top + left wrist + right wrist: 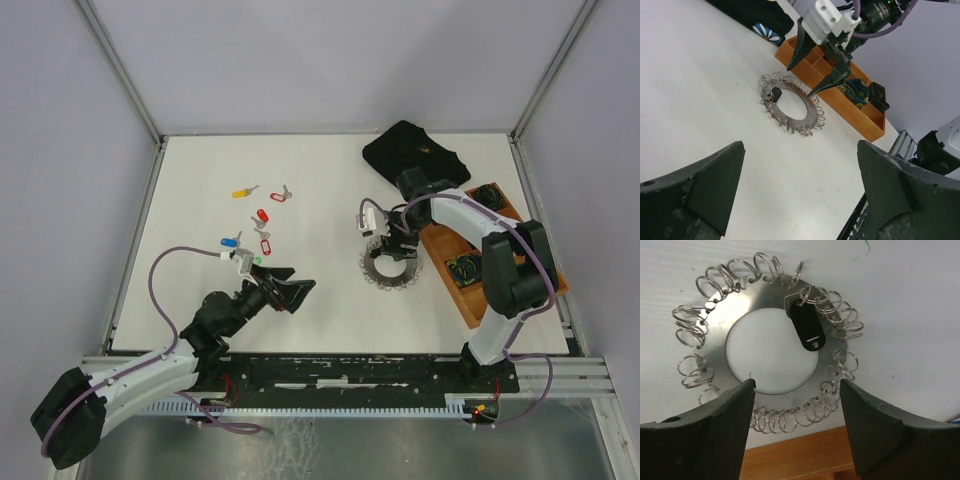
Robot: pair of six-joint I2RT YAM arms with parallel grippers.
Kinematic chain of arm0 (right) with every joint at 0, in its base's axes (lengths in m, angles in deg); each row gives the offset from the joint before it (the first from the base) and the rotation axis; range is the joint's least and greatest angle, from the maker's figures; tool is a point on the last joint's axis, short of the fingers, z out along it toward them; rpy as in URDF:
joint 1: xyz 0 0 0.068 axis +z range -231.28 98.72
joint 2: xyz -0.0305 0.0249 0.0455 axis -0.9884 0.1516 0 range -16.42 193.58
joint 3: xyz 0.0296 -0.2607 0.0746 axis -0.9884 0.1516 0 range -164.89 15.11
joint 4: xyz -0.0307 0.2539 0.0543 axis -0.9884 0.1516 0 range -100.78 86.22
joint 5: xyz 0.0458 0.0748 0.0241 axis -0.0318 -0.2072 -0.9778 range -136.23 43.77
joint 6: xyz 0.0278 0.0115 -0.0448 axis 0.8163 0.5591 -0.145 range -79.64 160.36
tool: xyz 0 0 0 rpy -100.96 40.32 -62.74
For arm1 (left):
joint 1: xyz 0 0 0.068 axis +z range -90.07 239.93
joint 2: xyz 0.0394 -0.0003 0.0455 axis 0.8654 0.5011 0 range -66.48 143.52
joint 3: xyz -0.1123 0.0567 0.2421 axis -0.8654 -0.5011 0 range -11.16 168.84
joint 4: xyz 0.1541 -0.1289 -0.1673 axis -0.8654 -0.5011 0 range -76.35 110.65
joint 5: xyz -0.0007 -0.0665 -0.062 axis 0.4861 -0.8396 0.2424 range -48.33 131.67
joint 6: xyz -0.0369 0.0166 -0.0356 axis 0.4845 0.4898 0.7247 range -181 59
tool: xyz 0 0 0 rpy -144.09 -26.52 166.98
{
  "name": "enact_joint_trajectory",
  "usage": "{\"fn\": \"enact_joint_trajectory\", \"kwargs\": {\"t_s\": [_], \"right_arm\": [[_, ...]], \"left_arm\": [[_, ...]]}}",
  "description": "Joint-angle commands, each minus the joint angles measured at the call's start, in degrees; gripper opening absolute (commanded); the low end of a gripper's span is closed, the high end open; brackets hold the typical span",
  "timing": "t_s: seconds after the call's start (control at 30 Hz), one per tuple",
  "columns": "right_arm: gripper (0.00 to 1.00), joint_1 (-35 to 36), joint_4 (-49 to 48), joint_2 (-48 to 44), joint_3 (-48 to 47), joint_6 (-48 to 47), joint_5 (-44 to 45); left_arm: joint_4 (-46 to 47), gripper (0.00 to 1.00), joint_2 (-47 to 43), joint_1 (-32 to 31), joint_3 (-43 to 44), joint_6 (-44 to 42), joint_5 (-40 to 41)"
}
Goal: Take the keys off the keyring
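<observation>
The keyring [390, 268], a flat silver disc fringed with wire loops, lies right of the table's middle. One black-headed key [807, 325] hangs on it, lying across its hole. My right gripper [797, 385] hovers just above the keyring's far rim, open, with nothing clamped between its fingers [715, 425]. From the left wrist view, that right gripper [799, 82] points down at the keyring [788, 90] and the black key [776, 94]. Loose keys lie at left: yellow [243, 191], red [280, 195], blue [229, 241], green [258, 259]. My left gripper [285, 285] is open and empty, left of the keyring.
An orange compartment tray [440, 245] with black coiled items sits right beside the keyring. A black cloth bundle [415, 155] lies at the back. White walls enclose the table on three sides.
</observation>
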Motion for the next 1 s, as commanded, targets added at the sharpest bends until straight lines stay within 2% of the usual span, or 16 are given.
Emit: {"fn": "enact_joint_trajectory", "kwargs": {"t_s": [0.0,0.23,0.47,0.63,0.8,0.97], "right_arm": [[0.75,0.3,-2.4,2.1,-3.7,-1.3,5.4],[0.61,0.3,-2.8,6.1,-6.3,0.3,9.2],[0.51,0.3,-3.7,8.3,-6.5,1.7,10.4],[0.40,0.3,-4.5,9.7,-6.5,2.7,10.4],[0.23,0.3,-4.3,8.7,-6.5,3.1,8.5],[0.00,0.3,-4.7,7.7,-5.9,3.1,7.8]], "left_arm": [[3.8,1.00,-0.4,0.2,-1.0,-1.6,1.4],[3.3,1.00,-1.9,0.2,-1.7,-1.5,1.4],[3.1,0.99,-3.1,0.3,-2.5,-1.2,1.6],[2.6,0.99,-3.7,0.2,-2.5,-1.0,1.8],[2.6,0.99,-3.6,0.2,-2.4,-0.6,1.6],[2.6,0.99,-3.3,0.2,-2.1,-0.3,1.2]]}}
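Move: The spot for the right gripper, the small wire rings on the keyring's far edge, lies about 4 cm ahead, 2 cm to the right and 4 cm below. At that same depth, the black tag is about 2 cm ahead and 3 cm left; the keyring's middle is 1 cm back and 1 cm left. The wooden box's middle stands some 24 cm right, level with the hand. From the left hand, that edge is about 18 cm ahead, 23 cm right and 14 cm down. Bring the right gripper forward and down, about 4 cm each way, easing slightly right past the black tag to the small wire rings on the keyring's far edge. Stand the fingers some 10 degrees nearer to vertical and close them from about three-quarters open to nearly shut, so the tips pinch a wire ring at the disc's rim. ##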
